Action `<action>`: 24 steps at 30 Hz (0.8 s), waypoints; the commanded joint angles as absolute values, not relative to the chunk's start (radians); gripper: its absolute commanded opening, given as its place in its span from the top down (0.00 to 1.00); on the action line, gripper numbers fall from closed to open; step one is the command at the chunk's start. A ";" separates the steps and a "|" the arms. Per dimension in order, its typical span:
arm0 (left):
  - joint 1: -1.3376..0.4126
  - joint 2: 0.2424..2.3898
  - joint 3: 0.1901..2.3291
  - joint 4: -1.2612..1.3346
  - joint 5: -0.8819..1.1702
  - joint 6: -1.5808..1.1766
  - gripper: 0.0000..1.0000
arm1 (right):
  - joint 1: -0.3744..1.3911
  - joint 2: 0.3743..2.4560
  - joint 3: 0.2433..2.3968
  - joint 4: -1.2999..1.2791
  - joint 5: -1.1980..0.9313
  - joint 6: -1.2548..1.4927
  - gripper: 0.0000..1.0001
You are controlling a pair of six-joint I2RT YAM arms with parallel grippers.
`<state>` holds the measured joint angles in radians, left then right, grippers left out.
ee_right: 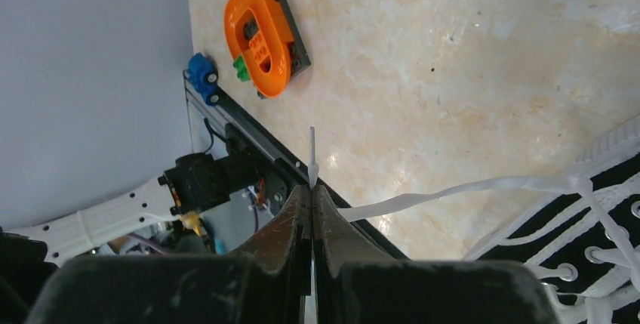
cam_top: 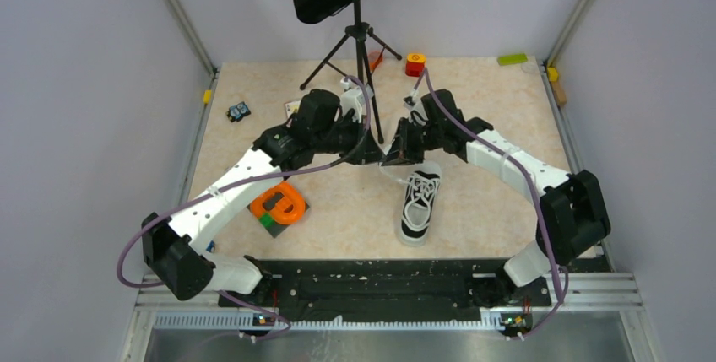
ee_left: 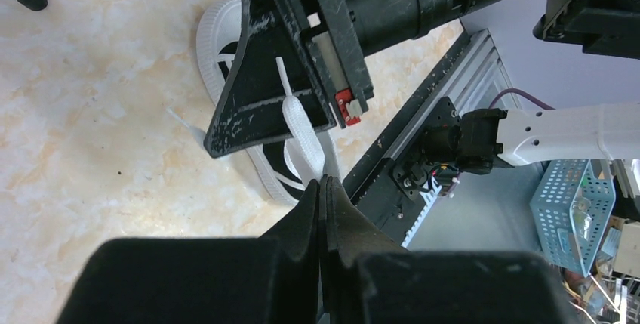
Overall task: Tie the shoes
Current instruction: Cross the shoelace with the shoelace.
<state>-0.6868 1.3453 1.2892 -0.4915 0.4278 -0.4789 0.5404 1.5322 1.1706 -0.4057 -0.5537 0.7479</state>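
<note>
The black shoe (cam_top: 420, 202) with white sole and laces lies on the table, toe away from the arms' bases. Both grippers meet just beyond its toe end. My left gripper (cam_top: 376, 156) (ee_left: 323, 181) is shut on a flat white lace (ee_left: 302, 131). That lace runs up past the right gripper's black finger (ee_left: 256, 105) and ends in a thin tip. My right gripper (cam_top: 397, 153) (ee_right: 312, 186) is shut on the other lace (ee_right: 453, 191), whose stiff tip sticks out beyond the jaws. This lace stretches sideways to the shoe's eyelets (ee_right: 596, 241). The shoe's sole (ee_left: 215, 29) shows behind the right gripper.
An orange ring toy on a dark plate (cam_top: 277, 204) (ee_right: 260, 37) sits left of the shoe, with a small blue toy (ee_right: 204, 76) at the table edge. A music stand tripod (cam_top: 359, 41) stands behind the grippers. Small blocks (cam_top: 414, 63) lie along the far edge.
</note>
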 commanded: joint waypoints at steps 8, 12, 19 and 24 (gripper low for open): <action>-0.678 1.409 1.308 -0.408 0.379 -0.502 1.00 | 0.507 1.566 1.247 -0.409 -0.516 0.646 0.41; -0.676 1.450 1.305 -0.366 0.381 -0.514 1.00 | 0.426 1.526 1.256 -0.417 -0.470 0.635 0.35; -0.654 1.541 1.326 -0.331 0.394 -0.540 1.00 | 0.354 1.427 1.205 -0.459 -0.375 0.565 0.33; -0.630 1.601 1.326 -0.318 0.386 -0.555 1.00 | 0.353 1.299 1.112 -0.425 -0.296 0.502 0.31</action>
<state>-0.6495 1.5684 1.2884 -0.3820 0.3847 -0.5365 0.3511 1.4010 1.1580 -0.4496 -0.3664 0.5739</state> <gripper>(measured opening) 0.006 0.685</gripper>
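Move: Each hand still pinches a lace end. From the right hand the lace crossing on the shoe lies about 11 cm right, 2 cm back and 8 below; the shoe's toe is 14 cm right, 4 ahead and 11 below, and the stand foot 15 cm straight ahead, 14 below. From the left hand the crossing is some 10 cm right, 1 ahead and 14 below. Right releases its lace, swinging 9 cm right and forward; left carries its lace 7 cm down and forward. ##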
